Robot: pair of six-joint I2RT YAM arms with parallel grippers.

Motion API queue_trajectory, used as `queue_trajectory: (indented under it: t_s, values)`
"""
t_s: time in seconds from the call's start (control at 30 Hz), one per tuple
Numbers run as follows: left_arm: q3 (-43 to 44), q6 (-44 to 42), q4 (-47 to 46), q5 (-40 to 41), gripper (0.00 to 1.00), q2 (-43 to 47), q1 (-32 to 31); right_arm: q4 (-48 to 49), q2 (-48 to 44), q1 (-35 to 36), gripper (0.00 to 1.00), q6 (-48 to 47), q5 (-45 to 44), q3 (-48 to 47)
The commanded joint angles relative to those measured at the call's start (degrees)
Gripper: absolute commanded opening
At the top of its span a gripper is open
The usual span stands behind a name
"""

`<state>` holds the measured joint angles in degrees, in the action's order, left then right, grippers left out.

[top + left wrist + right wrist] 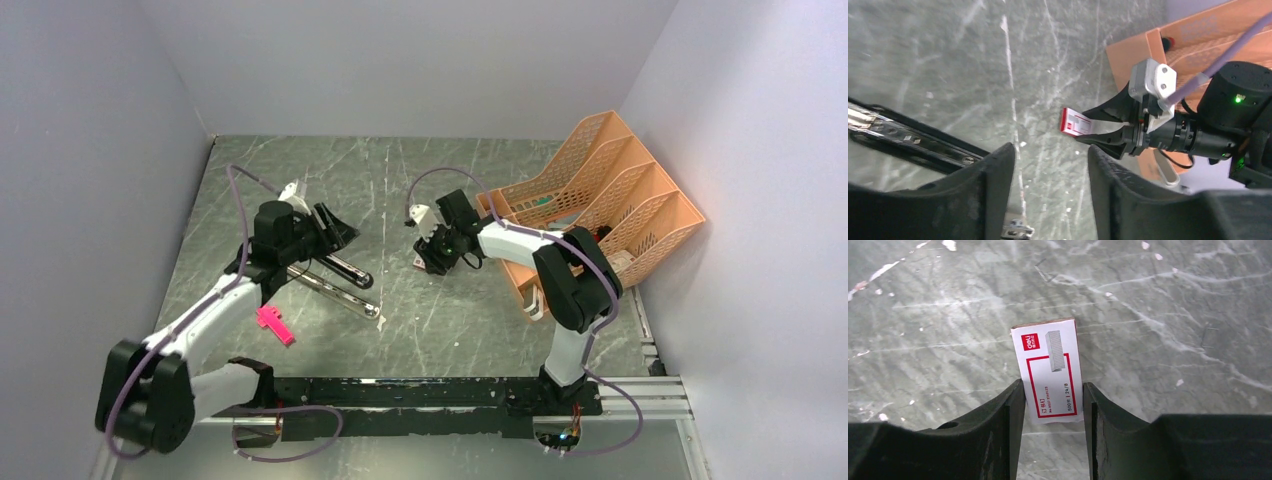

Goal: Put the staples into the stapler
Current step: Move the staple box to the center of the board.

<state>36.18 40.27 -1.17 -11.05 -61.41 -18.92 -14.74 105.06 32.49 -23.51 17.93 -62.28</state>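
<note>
The black stapler [338,272] lies opened on the table, its chrome rail [335,294] stretched toward the near right; part of that rail [895,134] shows in the left wrist view. My left gripper [335,228] hovers just behind it, open, with only bare table between its fingers [993,192]. The staples are inside a small red-and-white box [1050,367], so the strips themselves are hidden. My right gripper [1054,395] is shut on this box, one finger on each long side. The left wrist view shows the box [1075,121] sticking out of the right gripper [1105,126].
A pink cross-shaped plastic piece [273,325] lies near the left arm. An orange slotted file organiser [600,195] stands at the right wall, close behind the right arm. Grey walls close in the table at the left, back and right.
</note>
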Motion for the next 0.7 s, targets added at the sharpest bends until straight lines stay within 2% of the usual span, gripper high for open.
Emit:
queue_trajectory:
  t_s: [0.0,0.1,0.37,0.5,0.67]
  values:
    - [-1.68,7.85,-15.82,-18.15,0.55,-8.24,2.3,2.26,-2.65,0.84,0.3,-2.16,2.99,1.6]
    - [0.02,8.79,-19.21,-22.15,0.46,-14.1,2.27,1.84,-2.34,1.72,0.3,-2.73,2.07,1.39]
    - [2.74,10.5,-24.83,-25.17,0.28,-23.96,2.22,4.67,-3.58,2.75,0.3,-2.34,1.23,3.35]
    - [4.17,10.86,-28.49,-28.1,0.23,-28.89,1.37,4.9,-3.89,2.71,0.3,-2.62,1.18,3.48]
    - [7.33,8.03,-25.86,-26.82,0.23,-33.56,-0.92,4.5,-3.49,2.67,0.3,-3.36,0.85,3.1]
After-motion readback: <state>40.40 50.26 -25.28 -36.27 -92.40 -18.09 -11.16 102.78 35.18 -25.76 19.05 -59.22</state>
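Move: The left hand's target, the staple box, lies some 13 cm to its right, 2 cm ahead and 15 cm below. The black stapler lies straight below that hand, 2 cm to its left; the silver stapler is about 6 cm back and 4 cm left, also on the table. The right fingers already hold the staple box, its middle some 1 cm ahead and 1 cm left of their hand point. Keeping its pinch on the staple box, the right hand draws it about 1.5 cm back and as far left across the table, turning some 5 degrees counter-clockwise. The left hand swings in towards the box, about 8 cm right and 6 cm down with a little forward, tipping down, rolling its left side lower and turning clockwise while its fingers close most of the way on nothing. ##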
